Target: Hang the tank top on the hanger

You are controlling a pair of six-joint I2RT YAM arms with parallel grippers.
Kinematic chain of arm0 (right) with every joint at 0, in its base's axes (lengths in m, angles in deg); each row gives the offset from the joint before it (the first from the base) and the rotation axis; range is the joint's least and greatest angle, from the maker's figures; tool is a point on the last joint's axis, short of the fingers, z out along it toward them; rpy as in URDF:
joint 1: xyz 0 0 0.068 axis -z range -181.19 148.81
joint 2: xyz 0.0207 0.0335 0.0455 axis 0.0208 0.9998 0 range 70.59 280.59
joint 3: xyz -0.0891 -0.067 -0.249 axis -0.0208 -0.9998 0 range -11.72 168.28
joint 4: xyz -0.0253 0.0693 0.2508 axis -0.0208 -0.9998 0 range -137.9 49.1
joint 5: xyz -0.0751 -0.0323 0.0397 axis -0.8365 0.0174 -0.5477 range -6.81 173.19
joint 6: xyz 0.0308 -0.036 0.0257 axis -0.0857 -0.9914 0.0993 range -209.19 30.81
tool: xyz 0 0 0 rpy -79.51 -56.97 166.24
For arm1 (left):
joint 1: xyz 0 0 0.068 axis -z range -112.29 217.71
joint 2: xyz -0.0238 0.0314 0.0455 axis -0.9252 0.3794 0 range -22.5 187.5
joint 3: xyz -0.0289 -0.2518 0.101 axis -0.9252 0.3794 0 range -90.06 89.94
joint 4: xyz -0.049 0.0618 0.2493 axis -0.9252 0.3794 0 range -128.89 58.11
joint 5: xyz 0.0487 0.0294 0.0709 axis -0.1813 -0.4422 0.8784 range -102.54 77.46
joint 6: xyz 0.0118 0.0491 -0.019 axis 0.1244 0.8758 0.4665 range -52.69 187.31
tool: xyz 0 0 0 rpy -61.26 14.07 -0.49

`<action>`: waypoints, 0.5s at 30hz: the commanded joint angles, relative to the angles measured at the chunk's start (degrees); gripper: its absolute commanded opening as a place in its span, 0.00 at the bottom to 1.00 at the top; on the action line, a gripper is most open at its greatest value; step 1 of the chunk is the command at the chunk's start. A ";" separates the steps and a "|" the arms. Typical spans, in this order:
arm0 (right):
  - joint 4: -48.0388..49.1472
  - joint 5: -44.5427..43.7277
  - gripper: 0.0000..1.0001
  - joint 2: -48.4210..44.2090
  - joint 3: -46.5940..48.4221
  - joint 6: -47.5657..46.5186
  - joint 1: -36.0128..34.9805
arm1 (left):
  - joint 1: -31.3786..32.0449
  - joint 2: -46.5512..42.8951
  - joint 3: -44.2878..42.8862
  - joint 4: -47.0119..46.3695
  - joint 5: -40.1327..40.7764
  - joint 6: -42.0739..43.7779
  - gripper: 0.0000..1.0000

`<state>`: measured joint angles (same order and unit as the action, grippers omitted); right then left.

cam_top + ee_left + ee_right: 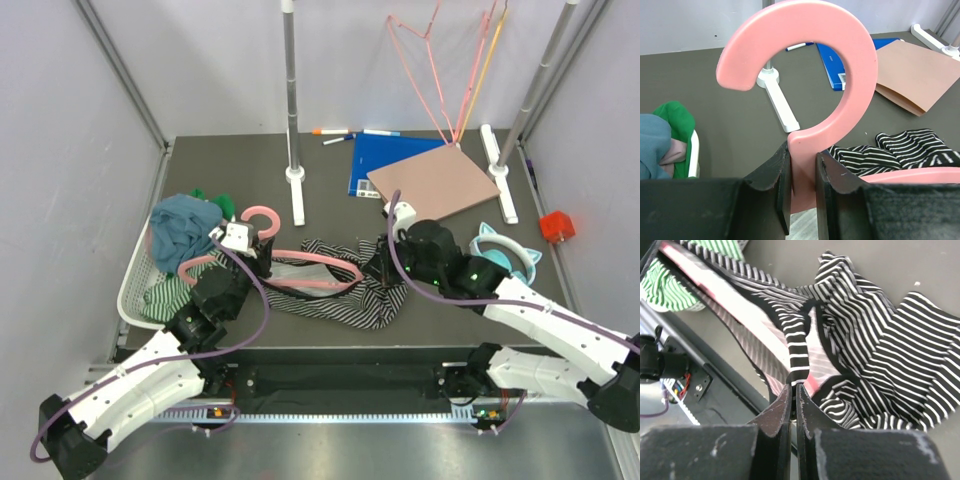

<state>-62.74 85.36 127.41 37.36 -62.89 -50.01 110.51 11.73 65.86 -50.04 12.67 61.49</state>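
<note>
The thick pink hanger lies across the middle of the table, its hook curving up at the left. My left gripper is shut on the hanger's neck just below the hook, which sits clamped between the fingers. The striped tank top is draped over and around the hanger's right arm. My right gripper is shut on a dark-edged strap of the tank top, pinched at the fingertips. Pink hanger plastic shows through the fabric beside that strap.
A white basket at the left holds a teal-blue cloth and a green-and-white garment. A rack post stands behind the hanger. Thin wire hangers hang at the back right. A blue folder, brown board, teal headphones and red block lie to the right.
</note>
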 commanded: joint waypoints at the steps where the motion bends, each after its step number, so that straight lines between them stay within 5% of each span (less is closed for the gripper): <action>1: 6.20 2.83 0.00 3.46 3.74 -0.91 -2.68 | 0.00 -0.75 -0.01 -4.22 0.80 0.55 0.00; 15: 12.88 4.59 0.00 16.83 13.66 -2.84 -8.31 | 0.00 -0.66 -0.09 -4.14 0.37 0.46 0.00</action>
<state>-54.83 88.62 142.12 45.69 -64.13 -57.44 110.51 11.73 65.86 -50.04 12.65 61.51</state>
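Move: The right hand grips the tank top's strap just above the hanger's right end, which lies about 2 cm to its left, 1 cm back and 3 cm below. The middle of the hanger's right arm is some 9 cm left, level with it and about 4 cm lower; the hanger's neck is roughly 19 cm left and 4 cm ahead. The brown folder lies about 14 cm right and 20 cm ahead, 11 cm down. From the left hand, that arm's middle is some 10 cm right, 4 cm back and 4 cm below. Keeping its shut fingers pinched on the striped strap, the right hand sweeps about 8 cm to the left, nearly level, from the hanger's right end in over its right arm towards the neck, speeding up after a slow start and turning some 10 degrees counter-clockwise on the way. The left hand stays in place and keeps holding the hanger by its neck, so that the strap is drawn along a hanger that doesn't move. ##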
